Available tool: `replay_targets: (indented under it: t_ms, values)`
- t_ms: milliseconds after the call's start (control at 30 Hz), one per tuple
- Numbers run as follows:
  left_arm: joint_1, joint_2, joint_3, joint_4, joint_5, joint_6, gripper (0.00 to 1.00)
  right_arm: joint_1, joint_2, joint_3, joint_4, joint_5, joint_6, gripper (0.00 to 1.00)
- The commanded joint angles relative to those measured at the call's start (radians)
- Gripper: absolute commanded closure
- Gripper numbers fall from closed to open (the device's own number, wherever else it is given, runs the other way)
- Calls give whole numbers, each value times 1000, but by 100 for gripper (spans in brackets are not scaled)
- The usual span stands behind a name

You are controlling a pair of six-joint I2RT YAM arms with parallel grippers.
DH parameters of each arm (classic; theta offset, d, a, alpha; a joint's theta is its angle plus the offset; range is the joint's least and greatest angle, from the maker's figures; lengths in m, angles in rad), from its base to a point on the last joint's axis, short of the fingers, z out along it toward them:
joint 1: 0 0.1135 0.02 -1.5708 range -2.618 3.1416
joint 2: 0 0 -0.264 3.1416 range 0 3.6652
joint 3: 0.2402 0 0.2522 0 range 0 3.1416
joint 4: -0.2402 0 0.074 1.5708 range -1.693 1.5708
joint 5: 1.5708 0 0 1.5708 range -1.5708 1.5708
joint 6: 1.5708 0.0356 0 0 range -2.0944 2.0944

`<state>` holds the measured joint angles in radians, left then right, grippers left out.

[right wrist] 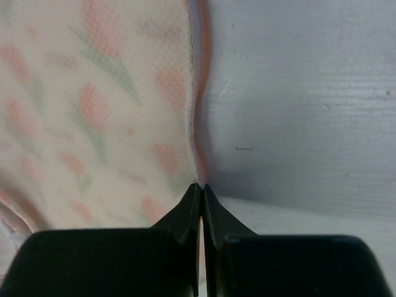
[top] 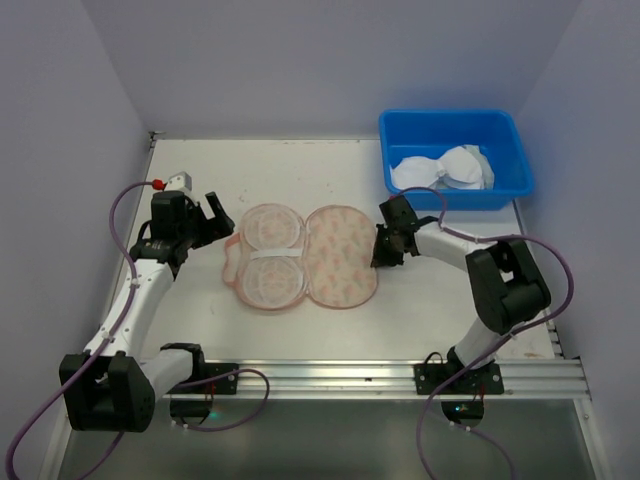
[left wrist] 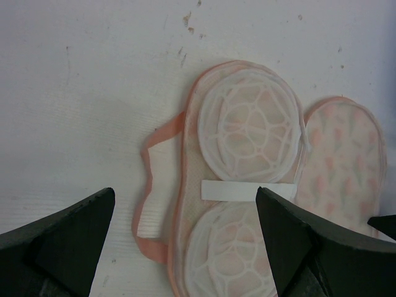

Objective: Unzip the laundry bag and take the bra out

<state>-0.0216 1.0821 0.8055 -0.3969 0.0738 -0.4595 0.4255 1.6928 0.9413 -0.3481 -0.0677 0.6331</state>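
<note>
The laundry bag [top: 305,257] lies unzipped and spread flat in two lobed halves. Its left half [left wrist: 247,130] shows white ribbed domes and a white band; its right half [right wrist: 93,111] shows the pink and green print. A pink strap [left wrist: 147,185] loops off its left side. My right gripper [top: 384,250] sits at the printed half's right edge, shut [right wrist: 202,187] on the pink trim of that edge. My left gripper [top: 222,226] hovers over the bag's left edge, wide open [left wrist: 185,198] and holding nothing. The white bra [top: 440,170] lies in the blue tub.
The blue plastic tub [top: 455,200] stands at the back right corner of the white table [top: 300,165]. Grey walls close in the left, back and right sides. A metal rail [top: 340,378] carrying both arm bases runs along the near edge.
</note>
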Motion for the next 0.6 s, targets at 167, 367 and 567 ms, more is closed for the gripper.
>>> replay_targets:
  t_ms: [167,367,567]
  values:
    - [8,-22,0,44,-5,25,0,2,-254,132,-219,211,-130,100]
    - [8,-24,0,46,-2,25,0,2,-361,258,-318,256,-242,100]
    - [8,-22,0,46,1,24,0,25,-367,321,-290,39,-251,100]
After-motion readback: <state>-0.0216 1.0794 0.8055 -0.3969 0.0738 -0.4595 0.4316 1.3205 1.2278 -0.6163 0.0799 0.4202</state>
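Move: The right gripper is already shut on the outer right edge of the opened laundry bag's printed flap; the bag's middle lies about 19 cm to its left, nearly level with it. The blue bin stands some 26 cm ahead and 22 cm to the right, with the bra inside it about 25 cm ahead and 19 cm right. From the idle left gripper, the bag's middle is roughly 18 cm to the right, straight across, and 15 cm below. Keep the right fingers shut on the edge of the printed flap and raise it quickly, almost straight up by about 20 cm, away from the table and easing off at the top. As it rises, tilt the gripper some 25 degrees so that the fingers swing from pointing down towards pointing forward. ##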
